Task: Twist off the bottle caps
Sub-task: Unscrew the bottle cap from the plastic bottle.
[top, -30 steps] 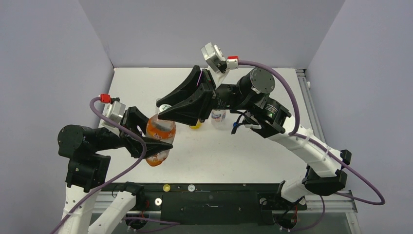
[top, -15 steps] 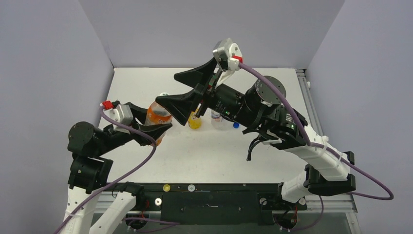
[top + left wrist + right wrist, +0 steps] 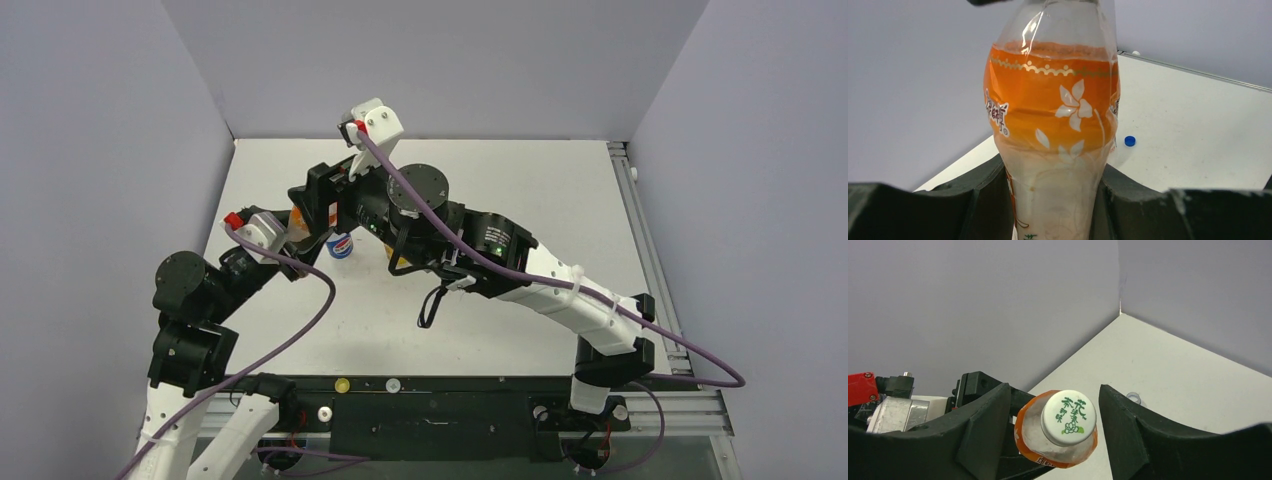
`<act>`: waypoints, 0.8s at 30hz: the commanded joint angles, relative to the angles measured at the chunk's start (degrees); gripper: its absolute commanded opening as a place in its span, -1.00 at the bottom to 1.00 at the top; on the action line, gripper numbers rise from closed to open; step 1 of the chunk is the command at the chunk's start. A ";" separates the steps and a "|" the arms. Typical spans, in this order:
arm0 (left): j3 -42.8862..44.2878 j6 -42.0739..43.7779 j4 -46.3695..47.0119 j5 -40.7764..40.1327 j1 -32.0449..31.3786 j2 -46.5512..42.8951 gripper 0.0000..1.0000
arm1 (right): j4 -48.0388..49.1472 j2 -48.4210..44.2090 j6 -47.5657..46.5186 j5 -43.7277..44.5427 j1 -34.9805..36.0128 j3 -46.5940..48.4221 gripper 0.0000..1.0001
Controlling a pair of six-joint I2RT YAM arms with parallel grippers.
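Observation:
The orange drink bottle [image 3: 1053, 125] stands upright in my left gripper [image 3: 1053, 200], whose jaws are shut on its pale lower body. From above, only an orange sliver of the bottle [image 3: 298, 221] shows beside the left gripper [image 3: 297, 240], under the right arm. Its white cap [image 3: 1068, 417] with green print is on the neck. My right gripper [image 3: 1055, 425] is open and straddles that cap, with a gap on each side. The Pepsi bottle [image 3: 341, 245] stands just right of them. A loose blue cap [image 3: 1130, 141] lies on the table.
The grey left wall and back corner are close behind the bottle. The open mouth of a clear bottle shows past the right finger. A bit of the yellow bottle [image 3: 399, 267] shows under the right forearm. Small yellow [image 3: 342, 385] and white [image 3: 392, 384] round pieces sit on the front rail.
The left arm carried the orange bottle back toward the left wall. The right arm swung left over it, and its gripper went from shut to open around the cap.

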 commanded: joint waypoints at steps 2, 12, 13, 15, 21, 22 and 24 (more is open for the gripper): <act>0.15 0.39 2.76 -2.76 0.19 -0.56 -0.91 | 3.41 -3.41 2.47 1.53 -0.54 -1.68 0.05; 0.00 -3.33 2.87 2.53 0.15 -0.71 -0.90 | 8.16 -5.62 3.02 -2.94 -2.22 -6.82 -1.00; -0.02 -4.22 2.79 3.40 0.13 -0.74 -0.91 | 8.64 -5.99 1.83 -4.38 -2.47 -7.12 -1.00; 0.16 -6.09 2.84 6.38 0.18 -0.67 -0.90 | 10.30 -7.43 -0.11 -8.74 -3.30 -8.10 -1.00; 0.91 -18.23 5.23 18.95 0.19 0.45 -0.89 | 19.51 -14.70 -0.65 -35.80 -9.27 -14.73 -1.00; 1.13 -22.14 6.27 22.35 0.19 1.05 -0.89 | 23.18 -15.40 0.13 -39.65 -10.10 -16.85 -1.00; 1.41 -28.85 8.39 26.63 0.19 2.03 -0.89 | 27.64 -16.34 4.44 -54.66 -12.23 -18.06 -1.00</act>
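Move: The white cap sits between the right hand's open fingers, roughly 1 cm ahead of their pinch point and 1 cm below it. The orange bottle's middle hangs some 10 cm below that hand, 3 cm to its left and 1 cm ahead. From the left hand, which grips this bottle, the cap is about 11 cm up, 4 cm right and 1 cm back. Well below the right hand stand the Pepsi bottle, about 27 cm ahead and 6 cm left, and the yellow bottle, 26 cm ahead and 6 cm right. The right hand edges about 1 cm forward and down as its fingers close from wide open and pinch the white cap, while the left hand keeps its grip on the orange bottle and stays nearly still. With the cap gripped, both hands swing back and to the right together by some 3 to 4 cm, the right wrist turning about 20 degrees counter-clockwise and the left about 15 degrees clockwise, twisting cap and bottle against each other. ##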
